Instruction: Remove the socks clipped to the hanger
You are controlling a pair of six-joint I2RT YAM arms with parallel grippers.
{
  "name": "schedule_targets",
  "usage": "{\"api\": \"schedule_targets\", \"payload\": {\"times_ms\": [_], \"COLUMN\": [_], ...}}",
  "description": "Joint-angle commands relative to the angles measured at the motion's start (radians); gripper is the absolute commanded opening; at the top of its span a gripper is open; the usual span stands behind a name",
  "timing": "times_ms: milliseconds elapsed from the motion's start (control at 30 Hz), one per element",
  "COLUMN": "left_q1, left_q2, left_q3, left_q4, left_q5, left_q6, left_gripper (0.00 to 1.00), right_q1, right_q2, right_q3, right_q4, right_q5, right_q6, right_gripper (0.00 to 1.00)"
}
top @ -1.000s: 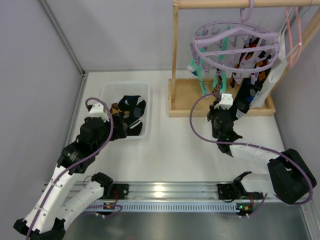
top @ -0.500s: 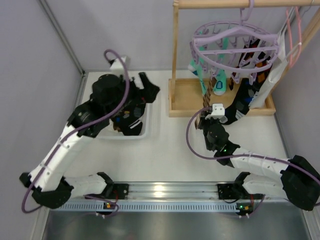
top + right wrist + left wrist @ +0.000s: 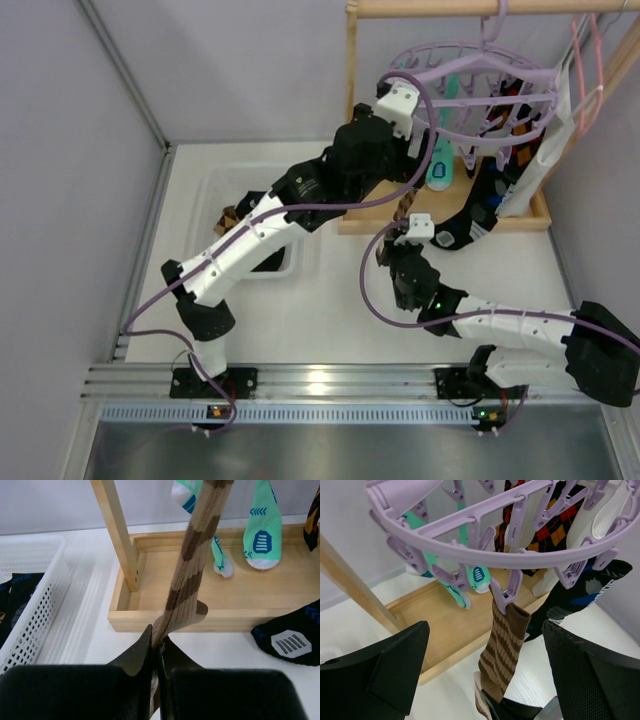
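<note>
The lavender ring hanger [image 3: 470, 75] [image 3: 470, 555] hangs from the rack bar with socks on its pegs. A brown-tan striped sock [image 3: 507, 640] [image 3: 192, 570] [image 3: 405, 205] is clipped at its cuff by a peg and stretched downward. My right gripper [image 3: 159, 642] [image 3: 395, 250] is shut on its lower end. My left gripper [image 3: 485, 630] [image 3: 415, 150] is open just below the ring, its fingers on either side of that sock and apart from it. Teal socks [image 3: 462, 592] [image 3: 262, 530], an argyle sock [image 3: 555, 525] and a black sock [image 3: 575, 595] [image 3: 292, 637] also hang there.
A white basket [image 3: 225, 185] [image 3: 30, 605] at the left holds dark socks. The wooden rack has a base tray [image 3: 360, 200] [image 3: 200, 600] and an upright post [image 3: 350, 90] [image 3: 117, 530]. A pink wire hanger [image 3: 590, 80] and a white cloth [image 3: 555, 140] hang at the right.
My left arm swung from the basket across to the hanger, gripper open. My right gripper kept its hold on the striped sock and drew it leftward.
</note>
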Motion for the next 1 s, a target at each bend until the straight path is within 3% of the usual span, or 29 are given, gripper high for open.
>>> {"api": "schedule_targets", "payload": {"times_ms": [0,100,300,500,800,967], "left_q1": [-0.007,-0.011,-0.054,-0.054,-0.054,-0.050], "left_q2": [0.054,0.099,0.179,0.240,0.286,0.299], "left_q3": [0.123,0.167,0.239,0.273,0.284,0.282], "left_q4": [0.033,0.035,0.053,0.078,0.130,0.157], "left_q5": [-0.001,0.005,-0.114,-0.139,-0.156,-0.177], "left_q6": [0.103,0.123,0.215,0.238,0.268,0.279], "left_gripper": [0.98,0.93,0.88,0.73,0.69,0.54], "right_q1": [0.037,0.045,0.057,0.074,0.097,0.108], "right_q2": [0.020,0.036,0.058,0.073,0.107,0.112], "right_q3": [0.061,0.084,0.147,0.158,0.184,0.178], "right_q4": [-0.014,-0.037,-0.137,-0.137,-0.143,-0.141], "right_q5": [0.041,0.054,0.109,0.112,0.115,0.115], "right_q6": [0.020,0.021,0.061,0.053,0.035,0.047], "right_gripper": [0.00,0.00,0.00,0.00,0.00,0.00]}}
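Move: The purple clip gripping the brown striped sock is about 5 cm ahead of the left gripper, 7 cm to its right and some 3 cm lower. The black sock's clip hangs about 6 cm farther right, at much the same height; the mint sock hangs some 7 cm beyond the brown sock's clip. From the right gripper, already shut on the brown sock, that clip is about 8 cm ahead, 7 cm right and 20 cm up. Bring the left gripper about 6 cm right and 4 cm forward towards the brown sock's clip, sinking some 3.5 cm in the second half, while rolling its left side up and tilting the fingers slightly upward. Narrow the jaws to just over half open around the clip. With the right gripper keep pinching the sock and draw it 2.5 cm left. ##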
